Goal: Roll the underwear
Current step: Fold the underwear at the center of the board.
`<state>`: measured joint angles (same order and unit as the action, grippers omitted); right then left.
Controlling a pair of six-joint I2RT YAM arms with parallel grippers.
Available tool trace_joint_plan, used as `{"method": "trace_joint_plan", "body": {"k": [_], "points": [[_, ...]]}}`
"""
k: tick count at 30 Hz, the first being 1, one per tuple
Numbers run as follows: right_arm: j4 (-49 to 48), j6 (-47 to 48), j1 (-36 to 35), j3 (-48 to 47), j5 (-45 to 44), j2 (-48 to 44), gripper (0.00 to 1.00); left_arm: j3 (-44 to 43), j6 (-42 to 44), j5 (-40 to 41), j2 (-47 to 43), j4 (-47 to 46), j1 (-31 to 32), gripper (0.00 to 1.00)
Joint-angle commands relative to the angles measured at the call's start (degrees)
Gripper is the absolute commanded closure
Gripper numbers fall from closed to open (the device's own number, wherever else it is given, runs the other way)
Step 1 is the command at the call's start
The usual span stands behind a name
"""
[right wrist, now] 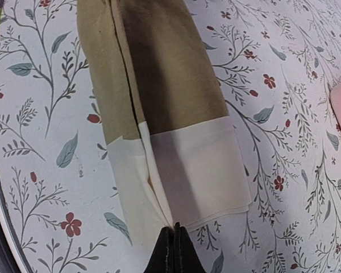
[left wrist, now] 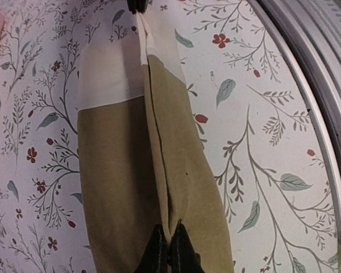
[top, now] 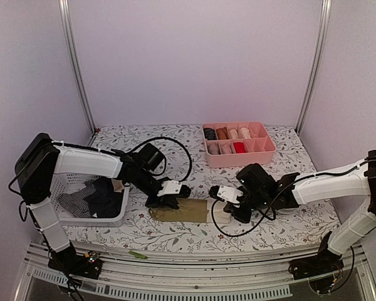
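An olive-tan underwear (top: 180,211) with a cream waistband (right wrist: 187,170) lies folded lengthwise into a long strip near the table's front edge. My left gripper (top: 165,202) is shut, pinching a fold of the olive cloth (left wrist: 176,187) at its left end (left wrist: 168,250). At the other end my right gripper (top: 227,202) is shut on the fold at the cream band's edge (right wrist: 174,245). More underwear (top: 88,199) lies heaped in the white basket.
A white mesh basket (top: 120,216) stands at the left, beside the left arm. A pink divided tray (top: 239,155) holding rolled garments sits at the back right. The table's metal front rail (left wrist: 324,96) runs close to the cloth. Black cables loop over the floral tablecloth (top: 175,144).
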<state>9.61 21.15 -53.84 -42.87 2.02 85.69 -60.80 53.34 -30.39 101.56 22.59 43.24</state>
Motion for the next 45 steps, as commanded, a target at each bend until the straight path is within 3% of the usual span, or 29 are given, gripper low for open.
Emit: {"method": "trace_joint_plan", "body": {"k": [1,27,45], "points": [[0.44,2.46,1.65,-3.08,-1.23,3.1,1.0,-3.27,2.22,-0.47,2.92,2.46,-1.55,1.0],[-0.03,6.71,7.04,-8.63,-1.92,11.23,1.0,-11.86,5.64,2.77,13.92,3.38,-5.29,1.0],[-0.04,6.72,8.27,-8.94,-2.12,12.09,1.0,-15.81,6.29,3.62,15.17,5.94,-5.39,1.0]]}}
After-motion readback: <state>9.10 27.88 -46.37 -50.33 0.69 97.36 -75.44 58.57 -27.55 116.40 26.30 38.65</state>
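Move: Both hands already pinch the raised edge of the underwear, about 5 cm above the board. The middle of the underwear's far edge is some 8 cm ahead and 6 cm right of the left hand, and 8 cm ahead and 13 cm left of the right. The laundry basket sits roughly 25 cm left and 7 cm ahead of the left hand; from the right hand the pink organizer is about 28 cm ahead, 5 cm right. Both hands carry the still-pinched edge forward 6–7 cm towards the underwear's far edge, sinking about 3 cm. ##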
